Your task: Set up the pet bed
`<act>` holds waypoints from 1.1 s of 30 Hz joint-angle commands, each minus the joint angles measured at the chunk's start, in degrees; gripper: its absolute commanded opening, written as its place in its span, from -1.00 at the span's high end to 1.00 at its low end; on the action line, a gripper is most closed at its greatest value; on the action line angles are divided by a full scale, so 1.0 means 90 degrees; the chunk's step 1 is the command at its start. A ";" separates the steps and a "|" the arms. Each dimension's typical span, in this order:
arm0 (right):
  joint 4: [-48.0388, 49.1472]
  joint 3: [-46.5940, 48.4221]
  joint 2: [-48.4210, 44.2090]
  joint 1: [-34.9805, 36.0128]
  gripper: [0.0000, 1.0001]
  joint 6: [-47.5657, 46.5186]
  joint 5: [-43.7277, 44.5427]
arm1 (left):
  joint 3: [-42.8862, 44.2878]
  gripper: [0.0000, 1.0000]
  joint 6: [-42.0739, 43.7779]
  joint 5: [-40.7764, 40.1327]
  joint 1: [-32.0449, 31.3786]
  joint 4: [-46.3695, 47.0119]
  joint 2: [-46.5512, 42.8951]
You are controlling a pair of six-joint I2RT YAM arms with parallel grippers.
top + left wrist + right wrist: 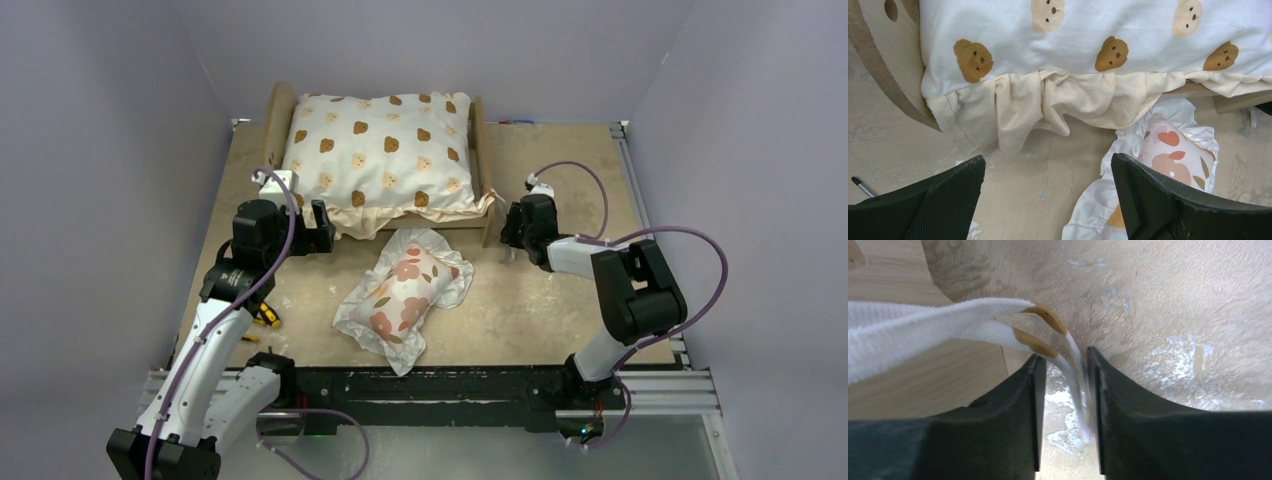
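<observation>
The pet bed [277, 115], a light-wood frame, stands at the back of the table with the cream bear-print cushion [380, 150] lying in it and hiding its base. My left gripper [325, 228] is open at the cushion's near-left corner. In the left wrist view it [1048, 165] hovers over bare table just short of the cushion's ruffle [1048, 100], beside the headboard [883, 65]. My right gripper [508, 228] is at the bed's near-right corner. Its jaws [1065, 365] stand narrowly apart, and the cushion's thin tie straps hang between them along the right finger, beside the wood panel [908, 380].
A small floral ruffled pillow [405, 290] lies on the table in front of the bed, between the two arms; its edge [1168, 150] is under my left gripper's right finger. A yellow-and-black tool [265, 318] lies by the left arm. A pen [860, 185] lies at the left.
</observation>
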 commanded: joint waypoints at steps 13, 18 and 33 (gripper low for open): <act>-0.1433 0.1225 -0.3086 0.0001 1.00 -0.0367 -0.0679 | -0.0027 -0.93 0.0122 0.0120 -0.0014 0.0245 -0.0039; -0.1989 0.1901 -0.3697 0.0127 1.00 -0.0633 -0.1445 | -0.0036 -0.91 0.0145 0.0169 -0.0017 0.0266 0.0011; -0.2443 0.3278 -0.3952 0.0499 1.00 -0.0773 -0.3485 | 0.0677 -0.81 -0.0070 0.0415 -0.0592 -0.0152 0.0991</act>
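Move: The two white straps at the bed cover's near right corner already hang between the right hand's parted fingers, right at the hand point. The bed's corner post stands about 5 cm to this hand's left, level with it and reaching higher; the spotted bed cover's middle is some 26 cm left and 13 cm ahead. The flowered pillow lies about 20 cm left and 13 cm back. From the left hand, the straps are roughly 42 cm right, 10 cm ahead and 18 cm below. Straight up, after the right fingers shut and pinch the straps down beside the corner post: the hand climbs fast, some 37 cm in all, in its later part also drawing back and going left about 8 cm each, towards the bed. The fingers keep their pinch while the wrist tips up nearly 40 degrees and turns counter-clockwise about 30. Late on, the open, empty left hand starts right and down, about 3 cm each way. ##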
